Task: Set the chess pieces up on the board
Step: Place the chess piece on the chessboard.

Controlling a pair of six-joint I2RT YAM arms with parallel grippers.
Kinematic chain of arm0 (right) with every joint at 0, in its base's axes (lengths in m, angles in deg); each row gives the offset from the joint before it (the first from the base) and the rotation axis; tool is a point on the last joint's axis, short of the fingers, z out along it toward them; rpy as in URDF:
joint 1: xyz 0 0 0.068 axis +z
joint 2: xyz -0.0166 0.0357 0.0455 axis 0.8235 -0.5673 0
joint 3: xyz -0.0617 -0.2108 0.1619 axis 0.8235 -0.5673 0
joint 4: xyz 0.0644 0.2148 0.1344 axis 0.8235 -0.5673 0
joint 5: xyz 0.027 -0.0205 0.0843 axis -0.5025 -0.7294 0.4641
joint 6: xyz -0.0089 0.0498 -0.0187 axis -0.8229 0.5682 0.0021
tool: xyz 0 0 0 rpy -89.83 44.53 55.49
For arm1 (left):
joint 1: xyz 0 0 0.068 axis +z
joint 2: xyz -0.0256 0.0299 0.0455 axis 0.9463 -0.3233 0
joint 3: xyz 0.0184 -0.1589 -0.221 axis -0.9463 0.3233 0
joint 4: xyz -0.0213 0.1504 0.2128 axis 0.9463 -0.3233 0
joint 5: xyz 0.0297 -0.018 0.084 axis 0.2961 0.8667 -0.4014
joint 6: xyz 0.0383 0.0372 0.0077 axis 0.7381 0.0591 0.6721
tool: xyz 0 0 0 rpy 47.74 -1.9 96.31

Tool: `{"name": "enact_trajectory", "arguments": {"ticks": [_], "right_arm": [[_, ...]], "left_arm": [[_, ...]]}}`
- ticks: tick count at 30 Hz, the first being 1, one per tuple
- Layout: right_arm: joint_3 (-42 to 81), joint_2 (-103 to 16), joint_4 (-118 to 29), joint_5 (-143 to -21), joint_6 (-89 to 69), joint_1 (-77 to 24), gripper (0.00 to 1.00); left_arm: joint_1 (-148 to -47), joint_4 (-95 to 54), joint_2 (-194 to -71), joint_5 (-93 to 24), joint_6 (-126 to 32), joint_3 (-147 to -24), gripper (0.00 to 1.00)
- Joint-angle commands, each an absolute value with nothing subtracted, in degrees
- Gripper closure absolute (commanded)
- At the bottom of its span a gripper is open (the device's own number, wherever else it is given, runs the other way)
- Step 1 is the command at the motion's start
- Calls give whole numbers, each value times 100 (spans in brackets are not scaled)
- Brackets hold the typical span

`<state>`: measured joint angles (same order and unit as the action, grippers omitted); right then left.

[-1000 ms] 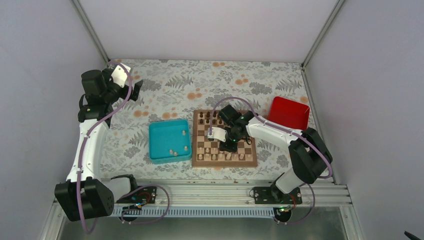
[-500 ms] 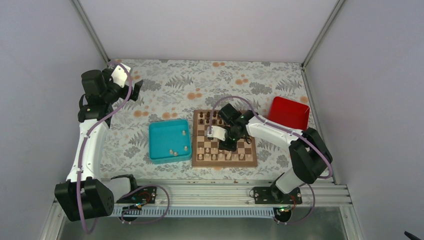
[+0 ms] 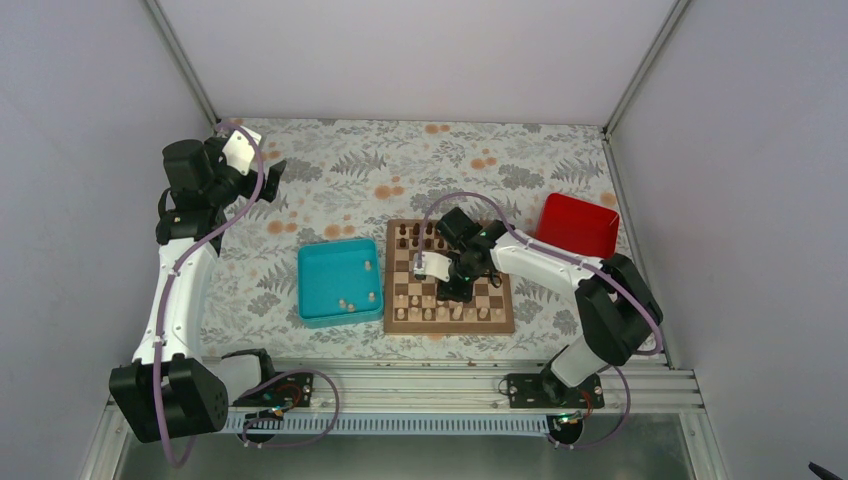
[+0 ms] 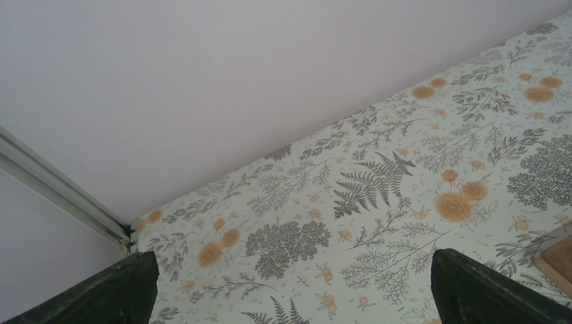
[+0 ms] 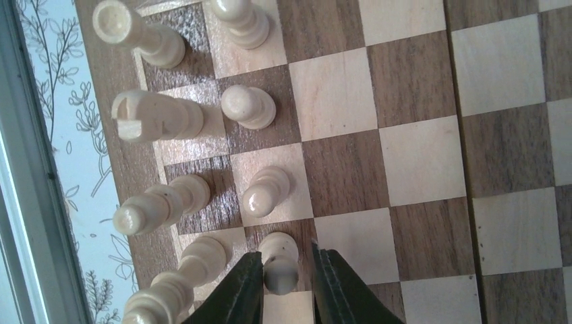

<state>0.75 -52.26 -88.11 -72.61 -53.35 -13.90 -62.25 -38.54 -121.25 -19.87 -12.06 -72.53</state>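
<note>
The board (image 3: pixel 449 326) lies mid-table. Pale chess pieces (image 5: pixel 156 116) stand in two rows along its near edge; dark ones (image 3: pixel 415 235) line the far edge. My right gripper (image 5: pixel 283 262) hangs low over the near rows and is slightly open around a pale pawn (image 5: pixel 279 251). The pawn stands upright on a dark square; the left finger is against it and a narrow gap shows at the right finger (image 5: pixel 330 283). In the top view the right gripper (image 3: pixel 455 293) covers that square. My left gripper (image 4: pixel 290 283) is wide open, raised at the far left, holding nothing.
A teal tray (image 3: pixel 305 290) left of the board holds a few loose pale pieces (image 3: pixel 345 302). A red box (image 3: pixel 578 226) sits at the board's far right. Enclosure walls close the left, right and back sides. A corner of the board (image 4: pixel 556 253) shows in the left wrist view.
The right gripper has shifted slightly left over the near rows and its jaws have parted a little. The left arm has not moved.
</note>
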Motion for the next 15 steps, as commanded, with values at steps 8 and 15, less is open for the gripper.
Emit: {"name": "enact_trajectory", "arguments": {"ticks": [8,15], "right_arm": [[322,-5036,-8912,-7288,-5387,-1422,65],[1652,-5222,-9356,-7311,-5429,-1328,62]], "left_arm": [[-6198,-3894,-12073,-1967,-1219,-7389,0],[-6200,-3893,-12064,-1956,-1225,-7406,0]]}}
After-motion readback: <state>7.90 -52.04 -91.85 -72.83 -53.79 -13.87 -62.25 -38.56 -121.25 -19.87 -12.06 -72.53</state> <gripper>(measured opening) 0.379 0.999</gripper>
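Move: The white pawn just set down stands between the right fingertips, its middle straight below the hand point by about 1 cm. The next white pawn is level with it, some 3 cm to the left, and another stands 6 cm to the left. A taller white piece stands 3 cm back from the held pawn, in the rear row. From the idle left hand the held pawn lies roughly 18 cm back, 33 cm to the right and 25 cm below. Opening comes first: the right fingers, pointing mostly down, spread from nearly shut to a bit over a third open while the hand stays almost in place around the pawn. Then the hand lifts clear, up about 3.5 cm and quickening, drifting some 1.5 cm forward and as much left away from the white rows, with hardly any wrist turn. ##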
